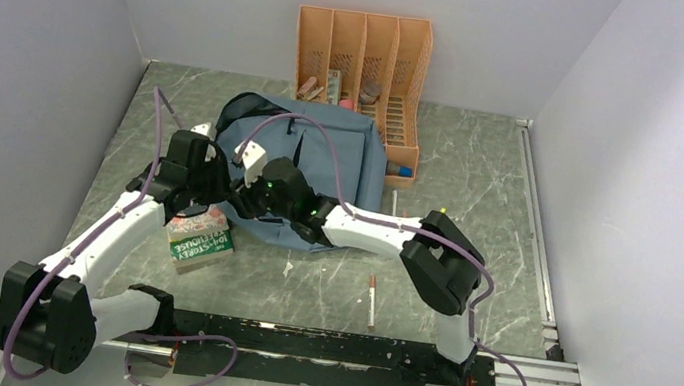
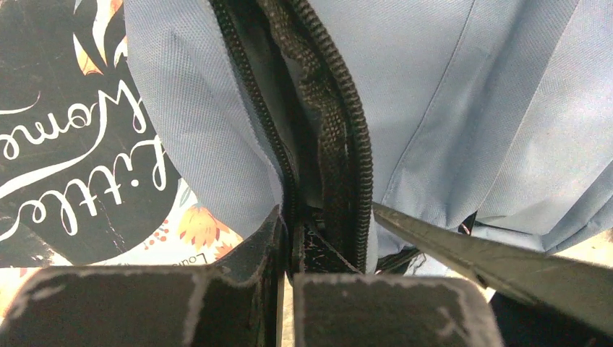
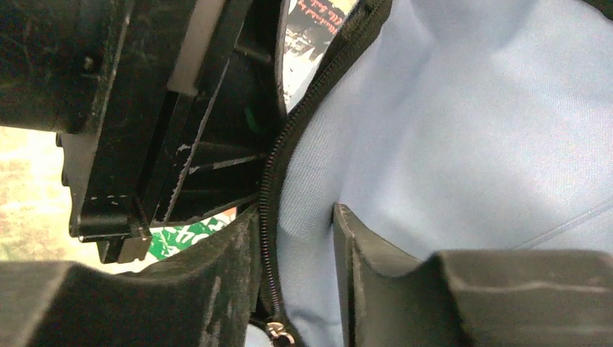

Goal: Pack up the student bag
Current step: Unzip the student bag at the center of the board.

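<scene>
The student bag [image 1: 334, 152], dusty blue with black zip trim, lies flat mid-table. My left gripper [image 1: 210, 183] is at its near-left edge, shut on the bag's black zip edge [image 2: 340, 144]; its pinch point shows in the left wrist view as left gripper [image 2: 289, 235]. My right gripper [image 1: 263, 187] sits just beside it, and in its own view the right gripper [image 3: 296, 246] stands open astride a fold of blue fabric [image 3: 311, 210] and the zip line [image 3: 271, 210]. A silver zip pull [image 3: 278, 331] hangs low between its fingers.
A stack of books [image 1: 200, 239] lies left of the bag, with a "Little Women" cover [image 2: 72, 144] on top. An orange file organizer [image 1: 367, 55] stands against the back wall. A pen [image 1: 371, 303] lies near the front, right of centre.
</scene>
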Motion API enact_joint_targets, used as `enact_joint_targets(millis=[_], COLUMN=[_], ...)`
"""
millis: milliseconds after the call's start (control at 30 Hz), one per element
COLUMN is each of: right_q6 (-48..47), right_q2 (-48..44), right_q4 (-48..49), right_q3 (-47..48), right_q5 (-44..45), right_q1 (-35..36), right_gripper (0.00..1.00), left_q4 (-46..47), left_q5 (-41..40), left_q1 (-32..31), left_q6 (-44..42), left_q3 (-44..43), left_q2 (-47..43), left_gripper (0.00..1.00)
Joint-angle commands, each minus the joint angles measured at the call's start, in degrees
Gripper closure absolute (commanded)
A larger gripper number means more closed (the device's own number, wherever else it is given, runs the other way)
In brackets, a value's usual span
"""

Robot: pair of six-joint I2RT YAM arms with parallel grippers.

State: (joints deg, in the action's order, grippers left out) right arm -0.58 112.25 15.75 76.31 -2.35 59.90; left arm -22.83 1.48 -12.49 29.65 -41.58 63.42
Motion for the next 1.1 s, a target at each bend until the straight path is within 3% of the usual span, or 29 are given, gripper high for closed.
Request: enact_joint_targets(millis=[0,233,600,767,933,1067], right_q6=[-1.0,3.5,34.4,45.9,53.7,51.7], right_q2=[-0.2,-5.5,-15.2,-17.4,-17.1,-15.5], right_q4=[-0.2,8.4,22.5,30.6,36.6,40.8], right_q3=[-1.8,-8.1,-28.1,-36.6,-41.4,-42.2], right_q5=[8.3,13.4,21.4,25.3,27.3,24.5], right_q1=[1.5,1.1,-3.3,-3.5,-3.6,-3.6], right_gripper=[0.65,1.00,1.00,1.00,1.00,1.00], left_q4=[1.9,1.8,2.4,2.3,1.5,3.6], left_q5=[1.0,0.7,0.2,-0.1,-0.6,1.3], left_q1=[0.2,0.2,0.2,0.2,0.2,0.2], left_q6=[0.7,0.9,1.1,0.9,0.3,0.4], left_q3=[-1.0,-1.4,-4.4,-6.8,-11.9,-15.8], left_q2=[-0.7,-0.4,1.8,3.4,3.2,2.2], left_gripper=[0.95,0.95,0.94,0.68,0.53,0.44])
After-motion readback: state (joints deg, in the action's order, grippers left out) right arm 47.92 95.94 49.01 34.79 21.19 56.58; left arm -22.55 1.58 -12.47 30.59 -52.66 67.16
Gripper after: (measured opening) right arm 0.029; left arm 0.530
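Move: The zipper edge at the near left corner of the student bag's mouth lies between the right hand's open fingers, about 2 cm below its hand point. The bag's middle is some 8 cm ahead of that hand, 11 cm right and 7 cm down; the green book is about 12 cm back, 10 cm left and 11 cm down. From the left hand, already shut on the bag's rim, that zipper edge is some 5 cm right and 1 cm ahead, about level. The right fingers dip a little over 1 cm, pinch the black zipper edge and drag it about 14 cm right, rising slightly and then sinking, while the wrist swings clockwise some 40 degrees and rolls its left side up. The left hand keeps its pinch on the opposite rim at first, then opens about halfway, lets go and lifts away up and forward. ##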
